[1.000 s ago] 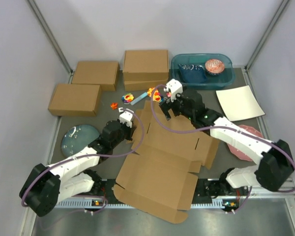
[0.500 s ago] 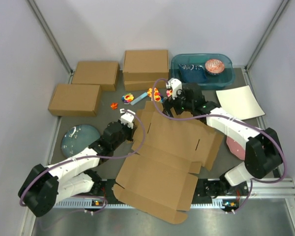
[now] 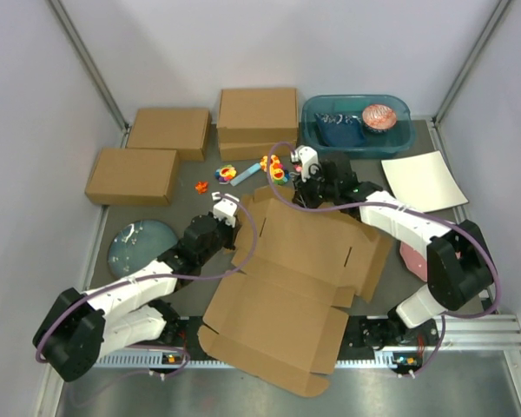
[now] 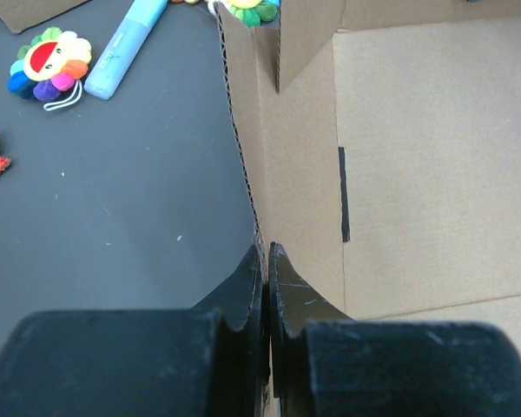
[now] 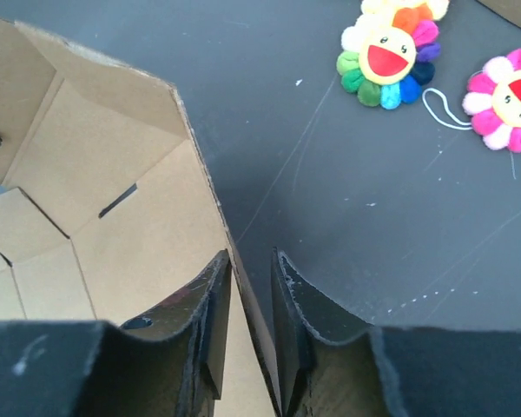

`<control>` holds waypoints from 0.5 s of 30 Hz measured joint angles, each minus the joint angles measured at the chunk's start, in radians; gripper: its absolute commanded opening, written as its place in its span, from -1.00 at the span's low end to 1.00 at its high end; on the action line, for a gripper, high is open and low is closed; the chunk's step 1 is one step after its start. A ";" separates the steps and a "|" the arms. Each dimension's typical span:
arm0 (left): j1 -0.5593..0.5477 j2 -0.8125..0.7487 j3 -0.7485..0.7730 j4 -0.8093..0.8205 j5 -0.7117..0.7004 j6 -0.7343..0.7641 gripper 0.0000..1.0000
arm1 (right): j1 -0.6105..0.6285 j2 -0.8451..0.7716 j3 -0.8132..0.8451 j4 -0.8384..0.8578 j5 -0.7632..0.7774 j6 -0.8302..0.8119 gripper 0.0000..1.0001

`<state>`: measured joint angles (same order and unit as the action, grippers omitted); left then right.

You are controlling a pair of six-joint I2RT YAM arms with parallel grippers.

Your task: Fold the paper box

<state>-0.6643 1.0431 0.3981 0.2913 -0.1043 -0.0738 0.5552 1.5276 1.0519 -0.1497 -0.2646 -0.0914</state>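
The paper box (image 3: 286,287) lies partly unfolded in the middle of the mat, a brown die-cut sheet with its far and left walls raised. My left gripper (image 3: 228,208) is shut on the upright left flap's edge; in the left wrist view its fingertips (image 4: 267,248) pinch the corrugated edge of the box (image 4: 417,156). My right gripper (image 3: 304,187) is at the far wall. In the right wrist view its jaws (image 5: 250,256) straddle the top edge of that wall (image 5: 113,217), narrow but with a gap showing beside the cardboard.
Three ready-made cardboard boxes (image 3: 132,175) (image 3: 169,130) (image 3: 257,117) stand at the back left. A teal bin (image 3: 356,109) and a white sheet (image 3: 423,181) are at the back right. Flower toys (image 5: 386,56) and a blue marker (image 4: 126,48) lie just beyond the box. A glass lid (image 3: 141,243) sits left, a pink plate (image 3: 412,258) right.
My right gripper has come down over the far wall's edge and its jaws have narrowed from wide open to a small gap. The left gripper has kept its hold.
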 measured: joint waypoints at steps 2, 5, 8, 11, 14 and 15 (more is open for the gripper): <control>0.000 0.000 0.001 -0.005 -0.009 -0.003 -0.71 | 0.011 0.000 -0.002 0.001 -0.004 0.006 -0.75; -0.003 0.000 0.024 -0.051 -0.038 -0.003 -0.16 | 0.030 0.000 -0.005 -0.001 0.002 0.006 -0.88; -0.005 -0.003 0.081 -0.145 -0.100 -0.004 0.10 | 0.041 0.000 -0.005 -0.001 0.014 0.006 -0.92; -0.004 -0.021 0.147 -0.235 -0.160 -0.005 0.30 | 0.049 0.000 -0.005 0.000 0.029 0.010 -0.99; -0.005 -0.055 0.198 -0.304 -0.207 -0.014 0.37 | 0.051 0.000 -0.005 -0.002 0.040 0.010 -1.00; -0.004 -0.067 0.210 -0.317 -0.215 -0.021 0.37 | 0.053 0.000 -0.005 -0.002 0.042 0.009 -1.00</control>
<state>-0.6685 0.9760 0.6079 -0.0254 -0.3195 -0.0952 0.6079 1.5276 1.0466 -0.1520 -0.2230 -0.0826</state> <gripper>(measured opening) 0.668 0.010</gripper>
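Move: The right hand's half-closed fingers straddle the paper box's raised far edge, which lies about 1 cm back and 1 cm to their left, roughly level. Of the plush flowers on the table some 8 cm below this hand, the rainbow one is 8 cm ahead and 6 cm left, the pink one 11 cm ahead and 1 cm left. From the left hand, still pinching the box's left flap, that far edge is about 10 cm ahead and 17 cm right. The right fingers shut on the upright far edge of the box and pinch it, easing roughly 1.5 cm left and back before holding there. Meanwhile the left hand opens wide, lets go of the left flap and lifts away about 5 cm, drifting some 3 cm left and slightly forward while turning about 10 degrees counter-clockwise. ##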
